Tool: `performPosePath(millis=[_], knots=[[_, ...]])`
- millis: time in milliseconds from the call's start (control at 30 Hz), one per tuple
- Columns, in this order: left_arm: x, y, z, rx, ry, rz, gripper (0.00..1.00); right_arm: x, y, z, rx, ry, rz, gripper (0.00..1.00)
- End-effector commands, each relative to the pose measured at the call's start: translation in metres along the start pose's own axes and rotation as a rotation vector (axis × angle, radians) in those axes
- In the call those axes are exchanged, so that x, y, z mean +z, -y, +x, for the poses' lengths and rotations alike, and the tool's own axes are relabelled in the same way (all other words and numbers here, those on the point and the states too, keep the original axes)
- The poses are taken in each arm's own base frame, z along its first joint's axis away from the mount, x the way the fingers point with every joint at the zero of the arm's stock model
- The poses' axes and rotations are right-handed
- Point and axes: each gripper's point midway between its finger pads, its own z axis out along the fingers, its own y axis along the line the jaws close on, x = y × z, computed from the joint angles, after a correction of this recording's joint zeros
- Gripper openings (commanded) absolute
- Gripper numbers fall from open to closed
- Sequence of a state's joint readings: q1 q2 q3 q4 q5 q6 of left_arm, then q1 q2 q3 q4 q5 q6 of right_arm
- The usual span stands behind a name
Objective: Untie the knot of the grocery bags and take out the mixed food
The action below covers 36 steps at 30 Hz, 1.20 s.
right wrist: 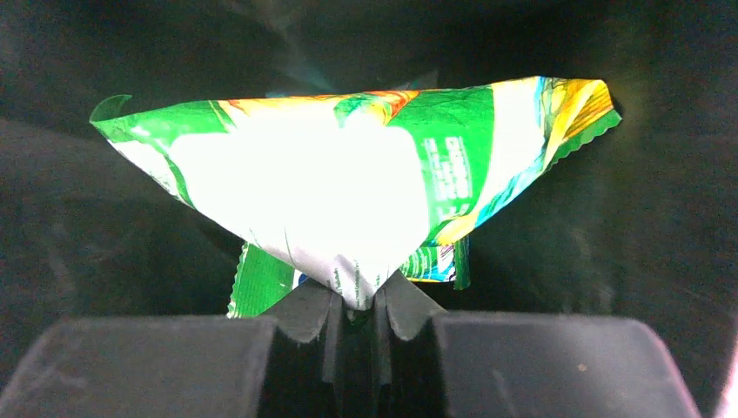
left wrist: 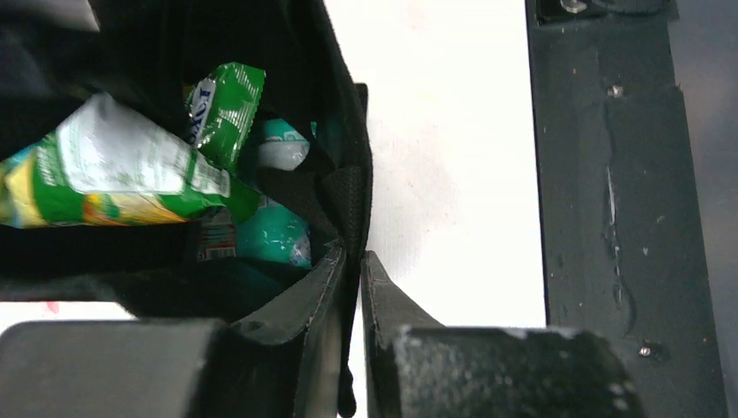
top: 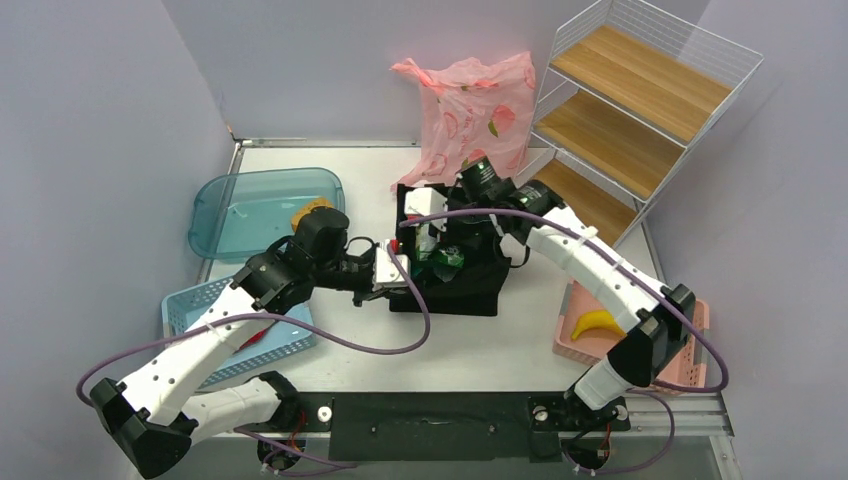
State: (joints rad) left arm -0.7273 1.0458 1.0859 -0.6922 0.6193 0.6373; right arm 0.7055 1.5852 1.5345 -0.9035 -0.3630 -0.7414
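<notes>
One pink grocery bag (top: 470, 110) lies crumpled at the back of the table; its knot is out of view. A black fabric tote (top: 470, 285) stands mid-table. My left gripper (left wrist: 358, 257) is shut on the tote's rim fabric (left wrist: 348, 187), at its left side (top: 400, 272). My right gripper (right wrist: 357, 292) is inside the tote (top: 437, 238), shut on the bottom fold of a green foil snack packet (right wrist: 331, 183). That packet (left wrist: 113, 170) also shows in the left wrist view, above a smaller green packet (left wrist: 224, 109) and teal packets (left wrist: 274, 231). A yellow banana (top: 597, 323) lies in the pink tray.
A teal tray (top: 240, 200) holding an orange item sits at the back left. A blue basket (top: 200, 305) with a red item is under my left arm. The pink tray (top: 690, 340) is at the right front, and a wire shelf (top: 640, 100) stands back right.
</notes>
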Motion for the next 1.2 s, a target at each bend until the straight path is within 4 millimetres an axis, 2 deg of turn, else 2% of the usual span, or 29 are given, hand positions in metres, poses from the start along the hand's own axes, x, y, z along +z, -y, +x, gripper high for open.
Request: performPosePath(millis=[0, 133, 267, 333, 433, 600, 633, 667, 767, 933, 1167], knots=[[-0.018, -0.015, -0.055, 0.009, 0.156, -0.036, 0.15, -0.055, -0.008, -0.044, 0.043, 0.172, -0.023, 0.00], [-0.034, -0.023, -0.080, 0.011, 0.209, -0.075, 0.34, -0.083, -0.004, -0.059, 0.114, 0.256, -0.015, 0.00], [-0.056, -0.026, -0.108, 0.116, 0.265, -0.116, 0.45, -0.109, -0.004, -0.070, 0.169, 0.332, -0.007, 0.00], [-0.067, -0.030, -0.117, 0.242, 0.246, -0.132, 0.48, -0.123, -0.007, -0.080, 0.179, 0.376, -0.009, 0.00], [-0.076, -0.040, -0.119, 0.383, 0.174, -0.151, 0.49, -0.144, -0.012, -0.098, 0.193, 0.446, -0.019, 0.00], [-0.090, -0.065, -0.133, 0.641, 0.086, -0.220, 0.51, -0.167, -0.026, -0.111, 0.185, 0.500, -0.044, 0.00], [-0.088, -0.070, -0.133, 0.661, 0.069, -0.224, 0.51, -0.170, -0.031, -0.113, 0.163, 0.506, -0.046, 0.00], [-0.093, -0.073, -0.142, 0.704, 0.070, -0.242, 0.51, -0.173, -0.034, -0.114, 0.151, 0.504, -0.048, 0.00], [-0.093, -0.083, -0.155, 0.782, 0.062, -0.260, 0.52, -0.177, -0.048, -0.118, 0.058, 0.493, -0.045, 0.00], [-0.077, -0.078, -0.153, 0.989, -0.040, -0.213, 0.52, -0.181, -0.068, -0.124, -0.057, 0.484, -0.049, 0.00], [-0.050, -0.032, -0.142, 1.104, -0.077, -0.005, 0.55, -0.180, -0.077, -0.123, -0.095, 0.468, -0.076, 0.00]])
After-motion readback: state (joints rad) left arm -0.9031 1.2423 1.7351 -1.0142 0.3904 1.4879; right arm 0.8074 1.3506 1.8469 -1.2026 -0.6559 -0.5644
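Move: The green-and-white food pack, already pinched in the right fingers inside the black bag, lies about 10 cm ahead, 5 cm to the right and 7 cm below the left hand, whose shut fingers still hold the bag's rim. The bag's middle is some 7 cm ahead of the left hand, 8 cm right and 12 cm down. From the right hand, the left fingers are about 11 cm back, 6 cm left and slightly higher. The food pack goes straight up first, then back towards the robot, some 16 cm up and 13 cm back overall in the right hand's unbroken pinch. Meanwhile the left hand lets go of the bag's rim, opening to about half, rises some 18 cm, edging forward, then eases back, right and slightly down. Its wrist swings round over 50 degrees, bringing the open fingers close to the pack; whether they touch it can't be seen. ##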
